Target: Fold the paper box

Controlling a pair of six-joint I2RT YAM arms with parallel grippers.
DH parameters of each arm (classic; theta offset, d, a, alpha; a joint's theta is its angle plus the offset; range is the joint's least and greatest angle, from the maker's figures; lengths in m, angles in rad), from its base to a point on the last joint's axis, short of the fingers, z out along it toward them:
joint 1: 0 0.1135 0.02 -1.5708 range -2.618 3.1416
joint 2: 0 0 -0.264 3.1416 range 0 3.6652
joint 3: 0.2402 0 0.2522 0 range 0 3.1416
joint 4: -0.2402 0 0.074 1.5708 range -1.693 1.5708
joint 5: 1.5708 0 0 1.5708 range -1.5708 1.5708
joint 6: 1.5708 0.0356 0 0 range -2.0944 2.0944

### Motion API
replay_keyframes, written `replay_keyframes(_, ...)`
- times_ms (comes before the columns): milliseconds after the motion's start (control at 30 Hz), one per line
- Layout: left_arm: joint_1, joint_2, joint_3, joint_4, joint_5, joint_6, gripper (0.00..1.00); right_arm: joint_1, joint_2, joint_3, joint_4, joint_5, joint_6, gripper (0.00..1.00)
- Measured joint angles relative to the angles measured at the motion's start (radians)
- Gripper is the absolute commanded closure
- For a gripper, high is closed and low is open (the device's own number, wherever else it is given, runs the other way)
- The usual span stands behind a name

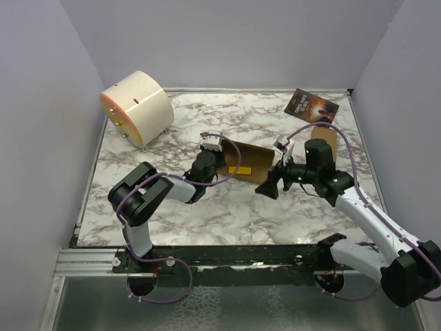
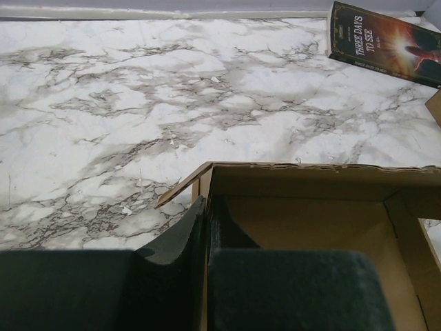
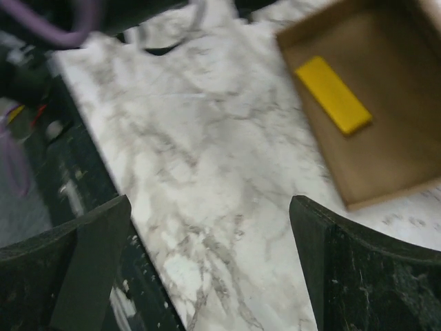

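The paper box is a brown cardboard tray with raised walls, lying in the middle of the table. A yellow strip lies inside it. My left gripper is shut on the box's left wall. In the left wrist view that wall runs between the two dark fingers, and the box's inside opens to the right. My right gripper hovers open just off the box's right front corner. In the right wrist view the gripper holds nothing, and the box lies at the upper right.
A dark printed booklet lies at the back right, also in the left wrist view. A cream cylinder lies on its side at the back left. A brown cardboard piece stands behind my right wrist. Grey walls surround the table.
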State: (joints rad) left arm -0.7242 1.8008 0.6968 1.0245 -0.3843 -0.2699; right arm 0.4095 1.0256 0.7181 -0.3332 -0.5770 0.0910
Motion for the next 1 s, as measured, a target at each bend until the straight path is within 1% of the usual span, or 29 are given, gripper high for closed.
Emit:
replay_keyframes(67, 0.0, 0.0, -0.004, 0.004, 0.002, 0.003, 1.0, 0.0, -0.016, 0.028, -0.058, -0.151, -0.098, 0.0)
replay_keyframes(167, 0.0, 0.0, -0.007, 0.008, 0.003, 0.007, 1.0, 0.0, -0.008, 0.111, -0.15, -0.308, -0.234, 0.0)
replay_keyframes(267, 0.0, 0.0, -0.013, 0.015, 0.004, 0.01, 1.0, 0.001, 0.042, 0.264, -0.269, -0.378, -0.394, 0.0)
replay_keyframes(367, 0.0, -0.002, -0.015, 0.015, 0.006, 0.011, 1.0, 0.001, 0.103, 0.407, -0.352, -0.385, -0.518, 0.0)
replay_keyframes(433, 0.0, -0.006, -0.017, 0.013, 0.01, 0.014, 1.0, 0.001, 0.134, 0.474, -0.371, -0.361, -0.585, 0.03)
replay_keyframes(500, 0.0, -0.01, -0.019, 0.011, 0.013, 0.014, 1.0, 0.001, 0.154, 0.497, -0.369, -0.312, -0.631, 0.08)
replay_keyframes(633, 0.0, -0.011, -0.019, 0.008, 0.017, 0.015, 1.0, 0.001, 0.236, 0.505, -0.348, -0.19, -0.723, 0.25)
replay_keyframes(733, 0.0, -0.011, -0.019, 0.007, 0.018, 0.015, 1.0, 0.012, 0.303, 0.494, -0.307, -0.095, -0.762, 0.29)
replay_keyframes(867, 0.0, -0.011, -0.019, 0.007, 0.018, 0.015, 1.0, 0.024, 0.35, 0.484, -0.253, 0.008, -0.787, 0.32)
replay_keyframes(1000, 0.0, -0.011, -0.019, 0.007, 0.019, 0.015, 1.0, 0.028, 0.359, 0.485, -0.2, 0.06, -0.809, 0.41)
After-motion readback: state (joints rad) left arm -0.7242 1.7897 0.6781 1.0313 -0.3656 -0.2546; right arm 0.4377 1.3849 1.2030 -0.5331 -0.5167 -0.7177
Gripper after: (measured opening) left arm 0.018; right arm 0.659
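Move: The right hand hangs empty and open, nearer the base than the paper box; the upright lid's right end lies about 13 cm ahead of it, 2 cm to its right and some 7 cm lower. The yellow block inside the tray is roughly 9 cm ahead, 9 cm left and 14 cm below; a brown carton stands about 20 cm ahead and 18 cm right. From the left hand, the lid's right end is some 17 cm right, 2 cm back and slightly lower. The left fingers keep their pinch on the lid's left corner and hold still. The right hand first dips back about 4 cm while climbing some 11 cm, then swings forward and down towards the lid's right end, rolling about 45 degrees around its finger line, fingers still pointing left and down. They close by about a third and straddle the lid's end; contact there can't be seen. ##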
